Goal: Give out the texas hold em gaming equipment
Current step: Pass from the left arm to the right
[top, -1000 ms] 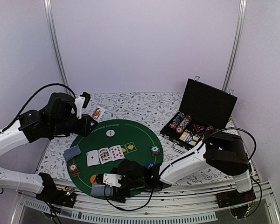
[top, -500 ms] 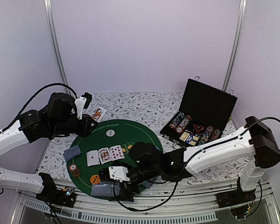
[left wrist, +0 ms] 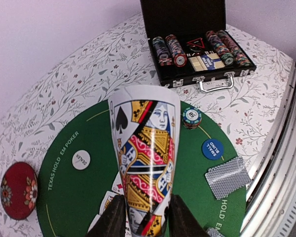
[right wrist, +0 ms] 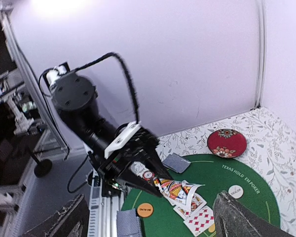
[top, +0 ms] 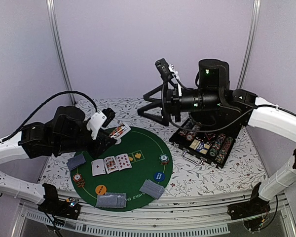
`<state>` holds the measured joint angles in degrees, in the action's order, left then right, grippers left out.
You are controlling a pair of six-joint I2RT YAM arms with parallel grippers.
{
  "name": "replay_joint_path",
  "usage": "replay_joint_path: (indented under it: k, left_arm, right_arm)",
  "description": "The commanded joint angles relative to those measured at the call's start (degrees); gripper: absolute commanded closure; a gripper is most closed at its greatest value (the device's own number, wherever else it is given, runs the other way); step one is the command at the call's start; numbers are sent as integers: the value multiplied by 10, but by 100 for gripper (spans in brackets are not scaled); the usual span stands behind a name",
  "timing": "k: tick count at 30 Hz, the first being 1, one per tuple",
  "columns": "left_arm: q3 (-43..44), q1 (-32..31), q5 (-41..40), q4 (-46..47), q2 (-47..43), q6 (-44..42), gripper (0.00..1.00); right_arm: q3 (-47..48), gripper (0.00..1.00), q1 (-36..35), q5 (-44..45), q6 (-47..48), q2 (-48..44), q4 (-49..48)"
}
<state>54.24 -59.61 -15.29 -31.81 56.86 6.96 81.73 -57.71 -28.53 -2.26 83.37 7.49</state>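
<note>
My left gripper (left wrist: 144, 219) is shut on a face-up queen of spades card (left wrist: 148, 143), bowed between the fingers and held above the green mat (top: 143, 143). The top view shows this card (top: 119, 131) near the mat's far left. Three face-up cards (top: 110, 164) lie on the mat, with face-down blue-backed cards at its left (top: 76, 161), front (top: 111, 200) and front right (top: 153, 188). Chip stacks (top: 163, 159) (top: 78, 178), a blue button (top: 159, 176), an orange button (top: 100, 189) and a white dealer button (left wrist: 81, 159) rest there too. My right gripper (top: 165, 69) hangs high, open and empty.
An open black case (top: 207, 140) with rows of chips and a card deck stands at the back right. A dark red round disc (left wrist: 18, 190) lies on the floral tablecloth beside the mat's far left. The metal table rail (top: 153, 224) runs along the near edge.
My right arm has risen from the mat's near edge to high above the back of the table. The left gripper has carried the queen a little rightward over the mat.
</note>
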Motion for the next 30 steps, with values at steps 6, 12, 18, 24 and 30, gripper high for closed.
replay_joint_path:
  k: [6, 12, 18, 24, 30]
  left_arm:
    - [3, -85, -127, 65, 25, -105, 70]
    - [-4, -109, -142, 88, 34, -130, 70]
    - [-14, -115, -133, 97, 24, -141, 70]
    - [-13, -118, -147, 97, 29, -146, 70]
    - [-12, -119, -156, 102, 30, -146, 70]
  right_arm:
    - [102, 17, 20, -40, -176, 106, 131]
    - [119, 21, 19, -74, -179, 143, 130]
    - [124, 34, 19, -78, -164, 157, 134]
    - [125, 76, 20, -101, -163, 161, 134]
    - [140, 97, 20, -100, -152, 168, 174]
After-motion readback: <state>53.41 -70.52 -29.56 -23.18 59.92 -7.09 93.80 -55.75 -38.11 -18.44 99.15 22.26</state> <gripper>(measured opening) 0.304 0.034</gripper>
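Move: The queen card, its near end already pinched in the left fingers, lies about 11 cm to the right hand's left, 2 cm ahead and 12 cm below. From the left hand, the open right gripper it is being offered to is some 14 cm to the right, 1 cm ahead and 12 cm above. Below the left hand by about 23 cm, the face-up cards lie 4 cm ahead and 2 left, the dealer button 16 ahead and 1 left. Down and to its left, the right gripper comes about 9 cm to the free end of the card, rolling nearly 30 degrees and dipping its fingertips, then halts there and shuts from almost wide open to pinch that end. The left hand brings the card some 3 cm to the right to meet it, tips its fingers up and keeps its grip. ##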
